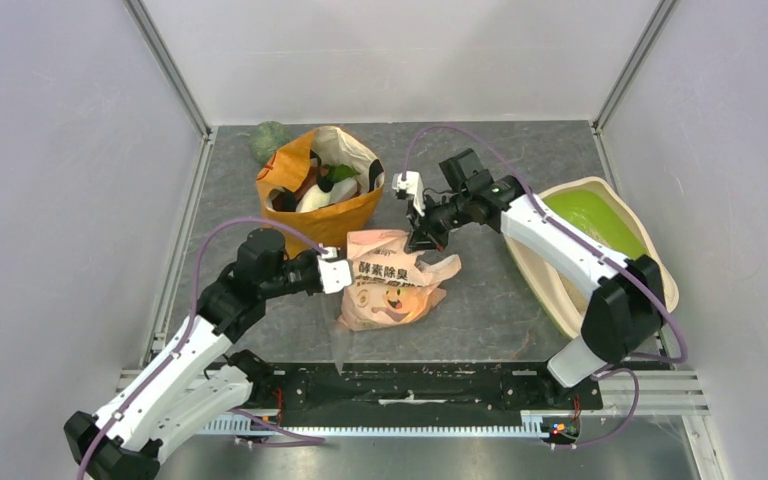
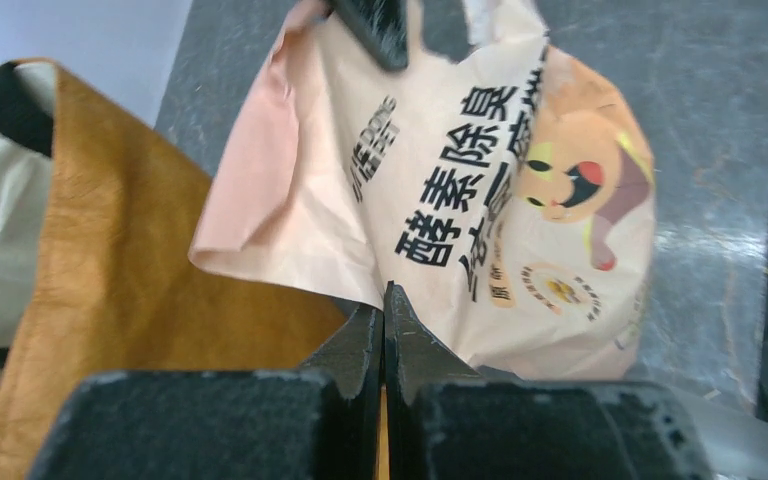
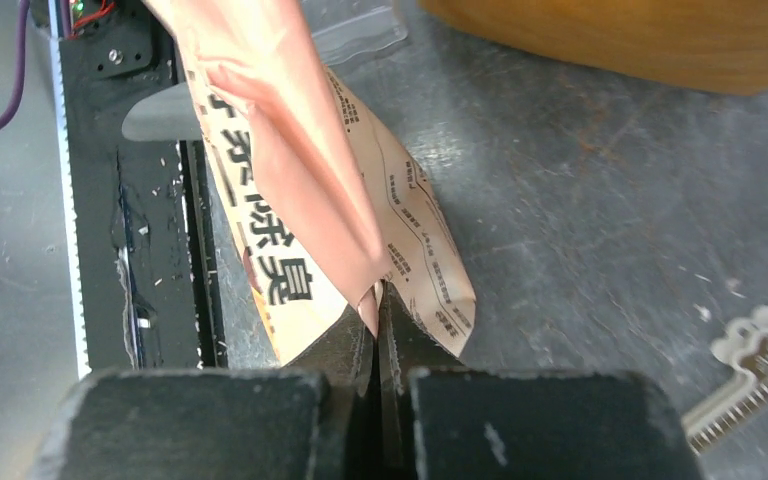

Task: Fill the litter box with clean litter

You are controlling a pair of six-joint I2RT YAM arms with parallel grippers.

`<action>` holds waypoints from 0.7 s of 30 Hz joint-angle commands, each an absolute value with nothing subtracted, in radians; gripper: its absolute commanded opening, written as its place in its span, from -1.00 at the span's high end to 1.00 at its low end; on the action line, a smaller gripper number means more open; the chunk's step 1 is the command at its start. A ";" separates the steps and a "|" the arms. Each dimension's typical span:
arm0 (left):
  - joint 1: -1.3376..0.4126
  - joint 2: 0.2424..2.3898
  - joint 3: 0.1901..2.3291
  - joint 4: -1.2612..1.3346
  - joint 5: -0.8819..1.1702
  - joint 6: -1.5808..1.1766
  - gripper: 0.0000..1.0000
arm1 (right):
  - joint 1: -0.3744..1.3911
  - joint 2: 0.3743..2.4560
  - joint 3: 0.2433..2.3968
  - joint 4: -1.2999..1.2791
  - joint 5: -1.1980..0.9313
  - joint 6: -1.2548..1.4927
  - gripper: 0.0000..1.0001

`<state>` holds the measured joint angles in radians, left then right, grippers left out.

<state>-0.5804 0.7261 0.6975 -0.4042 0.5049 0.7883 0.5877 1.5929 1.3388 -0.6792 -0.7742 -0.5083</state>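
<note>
A peach litter bag [image 1: 390,290] printed with black characters and a cartoon cat lies at mid-table. My left gripper [image 1: 345,272] is shut at its left edge; in the left wrist view the fingertips [image 2: 387,295] pinch the lower rim of the bag [image 2: 480,180]. My right gripper [image 1: 422,240] is shut on the far top corner, and a pink fold of the bag [image 3: 260,170] runs between its tips [image 3: 377,300]. The clean litter is hidden from view. The cream litter box [image 1: 650,240] with its green inside [image 1: 585,215] stands at the right, partly behind my right arm.
An orange paper shopping bag [image 1: 320,185] full of items stands just behind the litter bag, with a green round object [image 1: 270,140] at its far left. A black rail [image 1: 410,385] runs along the near edge. A key-shaped tool with a toothed shaft [image 3: 760,360] lies on the grey table.
</note>
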 commanded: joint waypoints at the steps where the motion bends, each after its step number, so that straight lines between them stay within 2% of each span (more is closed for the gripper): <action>1: -0.584 0.773 0.747 -0.199 0.414 0.703 0.96 | 0.581 1.486 1.420 -0.672 -0.735 -0.407 1.00; 11: -0.605 0.684 0.680 -0.070 0.380 0.767 0.96 | 0.581 1.417 1.464 -0.599 -0.733 -0.292 1.00; 17: -0.614 0.623 0.659 -0.231 0.387 0.867 0.94 | 0.628 1.418 1.429 -0.594 -0.754 -0.234 1.00; 18: -0.614 0.599 0.668 -0.294 0.403 0.856 0.65 | 0.646 1.415 1.412 -0.594 -0.753 -0.227 1.00; 19: -0.614 0.577 0.692 -0.361 0.427 0.837 0.14 | 0.661 1.410 1.396 -0.595 -0.748 -0.226 1.00; 20: -0.614 0.555 0.725 -0.437 0.459 0.800 -0.10 | 0.674 1.405 1.376 -0.594 -0.739 -0.228 1.00; 21: -0.614 0.544 0.763 -0.499 0.477 0.731 -0.23 | 0.685 1.398 1.360 -0.595 -0.721 -0.230 1.00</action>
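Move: Both my hands already pinch the upper part of the litter bag. Its body lies about 9 cm to the right of my left hand, 8 cm back and 12 cm down; from my right hand it is roughly 4 cm left, 10 cm back and 9 cm down. The orange tote stands some 15 cm ahead of my left hand and 6 cm left. From my right hand, the metal comb lies about 8 cm ahead and 7 cm right, the litter box 38 cm right and level. Keeping its pinch on the bag's top, my right hand hoists it about 6 cm, then draws back some 2 cm at that height. My left hand goes with it, a couple of centimetres forward and up, then turns back towards my base and opens about halfway, letting go of the bag's left corner. ##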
